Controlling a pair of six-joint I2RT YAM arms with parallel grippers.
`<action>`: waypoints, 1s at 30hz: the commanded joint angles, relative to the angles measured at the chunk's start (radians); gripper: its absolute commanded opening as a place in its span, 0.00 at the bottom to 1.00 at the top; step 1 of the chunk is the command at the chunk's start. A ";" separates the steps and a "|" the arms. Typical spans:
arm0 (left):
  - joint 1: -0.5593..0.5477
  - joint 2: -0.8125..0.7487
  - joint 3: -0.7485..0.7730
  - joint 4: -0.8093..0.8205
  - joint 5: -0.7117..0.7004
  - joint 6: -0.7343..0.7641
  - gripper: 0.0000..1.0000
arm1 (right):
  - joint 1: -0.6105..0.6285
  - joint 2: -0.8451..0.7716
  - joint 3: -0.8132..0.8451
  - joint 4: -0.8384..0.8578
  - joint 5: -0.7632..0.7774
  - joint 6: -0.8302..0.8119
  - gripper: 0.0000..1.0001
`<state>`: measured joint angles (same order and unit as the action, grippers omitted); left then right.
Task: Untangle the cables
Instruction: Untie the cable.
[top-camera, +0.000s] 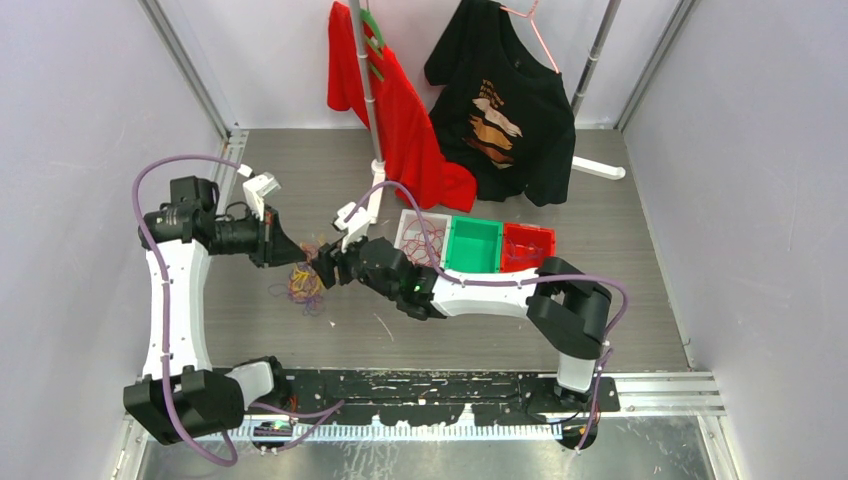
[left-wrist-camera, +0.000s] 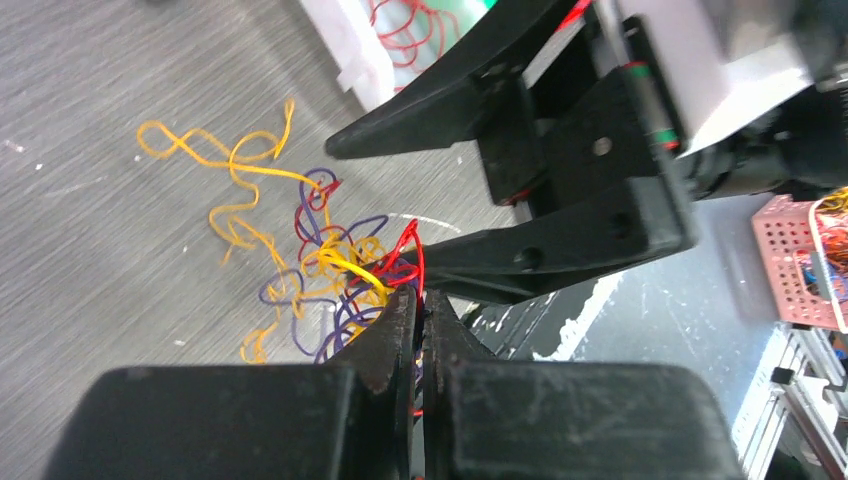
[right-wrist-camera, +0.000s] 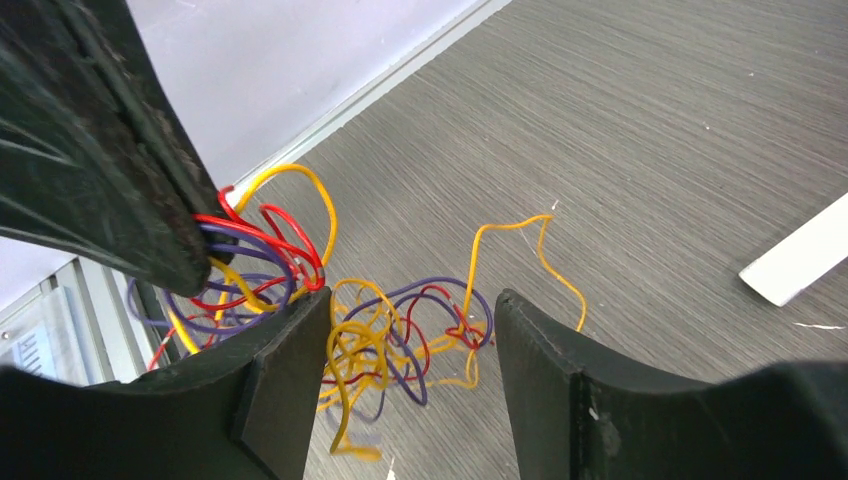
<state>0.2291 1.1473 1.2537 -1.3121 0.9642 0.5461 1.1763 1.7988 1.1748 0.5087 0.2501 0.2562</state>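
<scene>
The cables (top-camera: 305, 285) are a loose tangle of thin red, yellow and purple wires hanging above the grey table left of centre. My left gripper (top-camera: 299, 254) is shut on a bunch of them at the tangle's top, and a red strand shows between its jaws (left-wrist-camera: 422, 300). In the right wrist view that bunch hangs from the left finger (right-wrist-camera: 100, 150) at the upper left. My right gripper (top-camera: 326, 266) faces the left one from the right, open. Its fingers (right-wrist-camera: 410, 300) straddle the part of the cables (right-wrist-camera: 400, 335) hanging in the air, gripping nothing.
A white bin (top-camera: 424, 213) holding red wires, a green bin (top-camera: 473, 245) and a red bin (top-camera: 528, 232) stand in a row right of the tangle. Behind them a rack pole (top-camera: 368, 90) carries a red shirt (top-camera: 400, 120) and a black shirt (top-camera: 510, 110).
</scene>
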 joint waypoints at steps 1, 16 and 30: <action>-0.007 -0.003 0.077 -0.054 0.155 -0.023 0.00 | 0.005 -0.006 0.011 0.149 -0.036 -0.028 0.67; -0.007 0.028 0.234 -0.263 0.230 0.060 0.00 | 0.004 0.020 -0.090 0.368 0.253 -0.136 0.53; -0.007 0.039 0.408 -0.349 0.095 0.130 0.00 | -0.026 -0.069 -0.227 0.428 0.376 -0.167 0.11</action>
<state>0.2283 1.2171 1.6112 -1.5917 1.0966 0.6750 1.1568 1.8126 0.9688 0.8745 0.5907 0.0940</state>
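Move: The left fingers are already shut on the top of the cable tangle, whose middle hangs some 6 cm below them, about 2 cm back and 2 cm to the right. From the open right hand that middle is roughly 3 cm back, 3 cm left and 4 cm lower. Also from the right hand, the white tray lies about 5 cm ahead, 18 cm right and 18 cm down; the rack's white foot is 13 cm ahead, 8 cm right and 17 cm down. Straight up, mostly, goes the left hand, by about 8.5 cm with a slight drift back and right, keeping its pinch on the cables. The right hand, after barely moving, swings out from around the tangle rightward and forward some 8 cm, towards the white tray, turning about 20 degrees clockwise and dipping late as its fingers close; whether they catch a strand can't be told. ##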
